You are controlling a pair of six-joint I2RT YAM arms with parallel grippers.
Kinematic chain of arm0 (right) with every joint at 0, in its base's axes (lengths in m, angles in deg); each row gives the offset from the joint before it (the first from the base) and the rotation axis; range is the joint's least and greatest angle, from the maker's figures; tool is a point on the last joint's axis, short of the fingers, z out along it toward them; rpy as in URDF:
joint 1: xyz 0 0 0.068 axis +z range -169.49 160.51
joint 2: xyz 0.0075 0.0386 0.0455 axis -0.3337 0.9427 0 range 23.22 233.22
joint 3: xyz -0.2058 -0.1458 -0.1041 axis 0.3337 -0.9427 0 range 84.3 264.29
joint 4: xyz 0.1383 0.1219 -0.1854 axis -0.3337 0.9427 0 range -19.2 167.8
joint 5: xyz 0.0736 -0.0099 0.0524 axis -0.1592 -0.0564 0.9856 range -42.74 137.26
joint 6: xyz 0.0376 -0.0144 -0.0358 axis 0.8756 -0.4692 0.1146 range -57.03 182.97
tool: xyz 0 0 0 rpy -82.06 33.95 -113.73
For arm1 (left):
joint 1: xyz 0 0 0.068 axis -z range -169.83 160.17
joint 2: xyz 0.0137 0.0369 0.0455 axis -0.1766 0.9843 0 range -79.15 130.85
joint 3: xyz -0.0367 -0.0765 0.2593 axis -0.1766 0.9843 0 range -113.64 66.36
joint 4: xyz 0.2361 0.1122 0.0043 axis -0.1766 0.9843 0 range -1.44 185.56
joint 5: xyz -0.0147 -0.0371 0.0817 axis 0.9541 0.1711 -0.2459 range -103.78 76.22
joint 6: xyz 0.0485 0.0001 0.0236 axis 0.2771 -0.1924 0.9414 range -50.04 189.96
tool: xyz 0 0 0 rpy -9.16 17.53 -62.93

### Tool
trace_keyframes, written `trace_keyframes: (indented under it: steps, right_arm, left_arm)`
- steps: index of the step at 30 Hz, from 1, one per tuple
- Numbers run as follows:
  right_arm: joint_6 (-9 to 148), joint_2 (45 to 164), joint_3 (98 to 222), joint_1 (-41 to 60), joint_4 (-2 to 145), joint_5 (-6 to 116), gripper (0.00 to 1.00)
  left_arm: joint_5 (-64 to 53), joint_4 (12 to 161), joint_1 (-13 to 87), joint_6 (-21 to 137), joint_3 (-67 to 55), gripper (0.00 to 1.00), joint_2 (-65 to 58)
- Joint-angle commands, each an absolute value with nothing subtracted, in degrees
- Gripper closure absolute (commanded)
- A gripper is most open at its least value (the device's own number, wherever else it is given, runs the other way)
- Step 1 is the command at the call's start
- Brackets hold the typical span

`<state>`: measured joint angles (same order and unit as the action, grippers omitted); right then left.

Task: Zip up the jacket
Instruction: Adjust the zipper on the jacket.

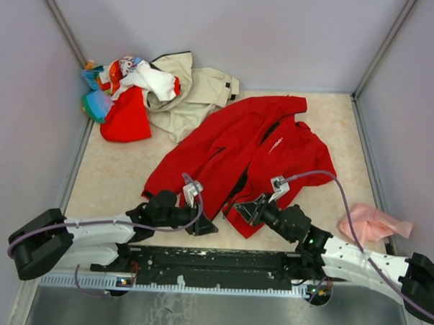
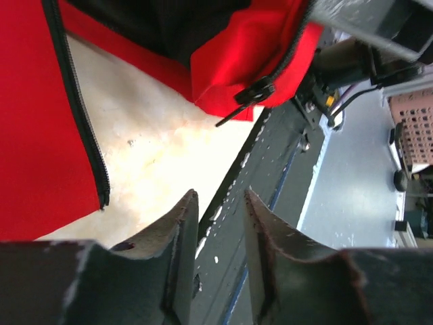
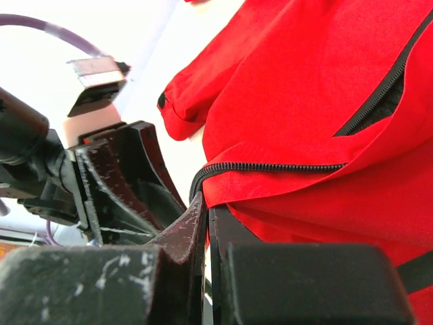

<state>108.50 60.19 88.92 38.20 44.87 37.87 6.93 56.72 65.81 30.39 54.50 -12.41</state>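
The red jacket [image 1: 236, 145] lies spread on the table with its front open. In the left wrist view its left panel, edged with black zipper teeth [image 2: 76, 108], ends near my left gripper [image 2: 220, 196]. That gripper is open with nothing between its fingers. The other panel's bottom corner, with the black zipper slider [image 2: 254, 95], hangs raised just beyond. My right gripper [image 3: 208, 203] is shut on that corner of the jacket [image 3: 311, 101], right below the end of the zipper teeth [image 3: 270, 167]. From above, the left gripper [image 1: 203, 225] and right gripper [image 1: 245, 207] sit close together at the jacket's hem.
A pile of mixed clothes [image 1: 126, 94] and a beige jacket [image 1: 198, 90] lie at the back left. A pink cloth [image 1: 373, 223] lies at the right near the wall. The black mounting rail [image 1: 212, 263] runs along the near edge.
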Motion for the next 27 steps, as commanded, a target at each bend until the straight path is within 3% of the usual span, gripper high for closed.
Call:
trace_keyframes:
  steps: [1, 8, 27]
  right_arm:
    - [106.5, 61.5, 92.7, 38.2, 43.7, 36.2, 1.0]
    - [105.6, 62.2, 92.9, 38.2, 44.8, 37.7, 1.0]
    - [104.6, 62.1, 92.6, 38.2, 42.0, 40.5, 1.0]
  left_arm:
    - [1.9, 63.0, 66.0, 35.2, 51.9, 0.58, -19.9]
    - [-2.8, 67.4, 65.9, 39.4, 47.1, 0.45, -23.5]
    - [2.9, 63.0, 65.8, 40.6, 39.9, 0.4, -8.2]
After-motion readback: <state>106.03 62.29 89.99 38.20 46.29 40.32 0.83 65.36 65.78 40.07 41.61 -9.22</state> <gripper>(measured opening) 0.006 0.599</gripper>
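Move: The zipper slider with its pull tab hangs untouched at the jacket's lower edge, about 5 cm ahead of the left hand, 4 to its right and roughly 2 higher. The free panel's bottom corner lies about 4 ahead, 1 to the right and 5 below; the right gripper's tips stand 7 ahead, 6 right and 5 above. From the right hand, which pinches the zipper edge, the slider is about 3 back, 3 left and 4 below. Up and forward in an arc, the left hand climbs some 6 cm over the free panel's corner, opening its half-parted fingers wider and rolling about 15 degrees so its forward side lifts. It then sinks about 3 cm while edging right, bringing the open tips up to the slider. The right hand stays nearly put, keeping its pinch on the zipper edge. ##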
